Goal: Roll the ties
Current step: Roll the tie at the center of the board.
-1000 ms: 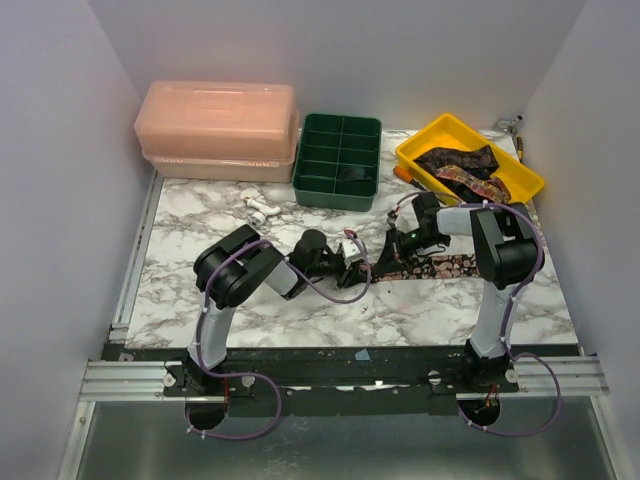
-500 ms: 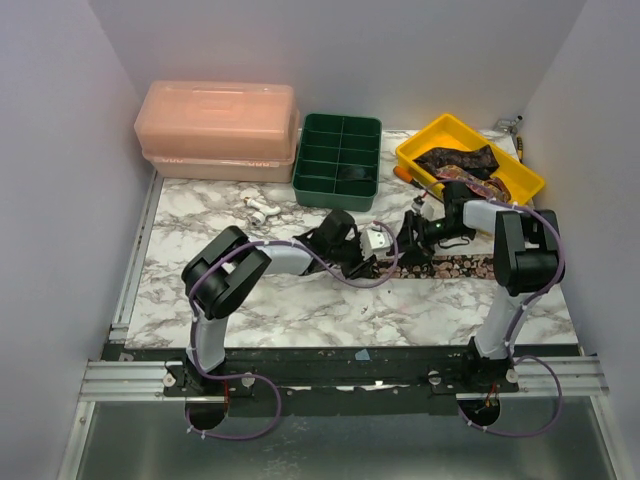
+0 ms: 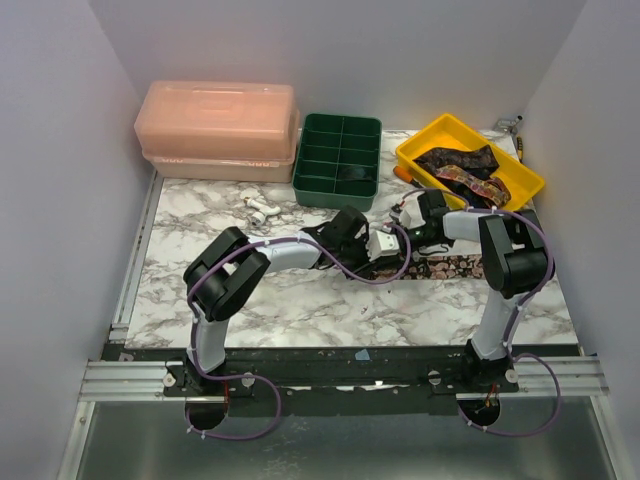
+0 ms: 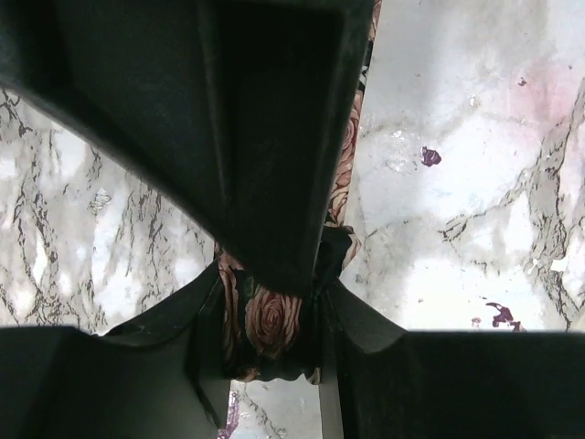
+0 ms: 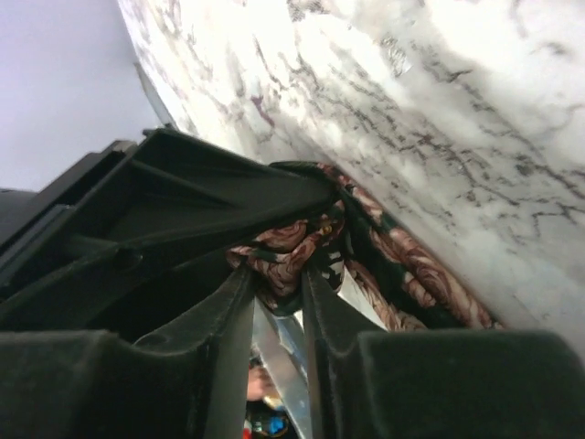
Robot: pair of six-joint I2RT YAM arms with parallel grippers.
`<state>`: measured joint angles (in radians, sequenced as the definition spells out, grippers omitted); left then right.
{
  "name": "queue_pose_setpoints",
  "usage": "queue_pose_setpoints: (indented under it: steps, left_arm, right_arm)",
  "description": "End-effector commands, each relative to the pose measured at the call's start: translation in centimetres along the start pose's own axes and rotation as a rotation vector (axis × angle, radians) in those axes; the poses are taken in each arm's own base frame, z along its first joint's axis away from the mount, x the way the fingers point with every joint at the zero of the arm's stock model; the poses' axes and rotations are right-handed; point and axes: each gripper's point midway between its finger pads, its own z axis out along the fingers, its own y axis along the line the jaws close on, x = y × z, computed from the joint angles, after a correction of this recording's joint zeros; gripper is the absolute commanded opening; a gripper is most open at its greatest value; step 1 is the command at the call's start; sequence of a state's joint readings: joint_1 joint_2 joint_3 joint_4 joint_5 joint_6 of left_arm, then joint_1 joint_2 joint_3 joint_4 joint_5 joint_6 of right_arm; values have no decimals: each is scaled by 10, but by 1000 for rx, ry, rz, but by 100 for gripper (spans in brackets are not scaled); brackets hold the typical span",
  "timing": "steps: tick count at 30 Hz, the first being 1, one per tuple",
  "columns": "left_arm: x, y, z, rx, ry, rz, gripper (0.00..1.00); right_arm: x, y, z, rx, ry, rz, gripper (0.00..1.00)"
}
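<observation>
One dark tie with a pink rose pattern (image 3: 452, 266) lies stretched along the marble table right of centre, its left end bunched into a roll. My left gripper (image 3: 393, 262) is shut on that roll; in the left wrist view the rose fabric (image 4: 270, 318) sits squeezed between the jaws of the left gripper (image 4: 271, 293). The right gripper (image 3: 410, 246) meets it from the far side. In the right wrist view the right gripper (image 5: 279, 273) pinches the bunched tie (image 5: 291, 249) at its tips, with the flat tail (image 5: 411, 274) running off right. More ties (image 3: 462, 168) lie in the yellow tray (image 3: 420, 141).
A green compartment tray (image 3: 340, 160) stands at the back centre, and a pink lidded box (image 3: 218, 130) at the back left. Small white plastic pieces (image 3: 260, 210) lie on the marble in front of the box. Both arms crowd together over the tie's left end.
The left gripper has turned at the rolled end. The right gripper pulled away toward the yellow tray, opened, then came back and closed on the roll.
</observation>
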<state>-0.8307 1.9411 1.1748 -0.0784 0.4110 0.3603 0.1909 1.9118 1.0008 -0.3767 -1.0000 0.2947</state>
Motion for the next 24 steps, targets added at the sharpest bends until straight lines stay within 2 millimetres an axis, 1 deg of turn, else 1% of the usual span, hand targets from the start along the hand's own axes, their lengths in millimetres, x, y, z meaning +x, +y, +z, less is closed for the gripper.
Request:
queue_pose_setpoints:
  steps: [1,2,5,7,9,12,15,16,20,21,22,24]
  left_arm:
    - [73,-20,-1,42,250,-71,23]
    - [73,-22,-1,49,247,-73,26]
    - [68,-24,0,63,207,-83,38]
    - [57,-23,0,77,142,-86,52]
    - [42,-15,-2,63,59,-82,61]
    - [12,-5,-13,66,-128,-74,73]
    - [-13,-2,-32,76,-318,-42,82]
    - [-16,-2,-36,73,-358,-31,84]
    - [-15,-11,-40,68,-457,19,86]
    - [-17,-14,-41,73,-488,27,89]
    - [-17,-15,-39,79,-505,28,93]
    - [-22,-13,-34,73,-534,22,95]
  right_arm:
    - [2,-15,6,26,-9,-6,12]
    - [4,-23,6,60,-6,-5,1]
    - [9,-42,4,148,11,5,0]
    - [11,-54,3,192,26,12,1]
    - [13,-65,2,236,47,18,1]
    - [15,-82,-1,313,67,26,1]
    - [19,-98,-7,394,97,35,1]
    - [21,-103,-9,420,109,37,1]
    - [15,-112,-16,492,125,8,1]
    - [15,-114,-17,503,134,4,1]
    - [17,-115,-18,511,147,7,1]
    - [19,-116,-18,514,170,3,1]
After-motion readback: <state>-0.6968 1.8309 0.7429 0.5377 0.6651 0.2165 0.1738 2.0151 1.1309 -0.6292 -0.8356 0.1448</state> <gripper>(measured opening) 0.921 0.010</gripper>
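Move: The partly rolled tie sits at the board's centre, still between the left fingertips, level with that hand. From the right hand the roll is about 1 cm to the left and 1 cm below the tips closing on it. The loose strip's middle lies straight right of the left hand by about 11 cm and 2 cm lower. The green tray stands some 22 cm ahead and 9 cm left of the left hand, the yellow bin some 20 cm ahead and 20 cm right. Shut the right fingers on the tie where the roll meets the strip, then lower that hand about 3 cm towards the board while drawing it right, tipping it slightly steeper. Open the left gripper nearly wide to let go of the roll, and back it off to the left by some 3.5 cm, its fingers swinging about 20 degrees flatter. ##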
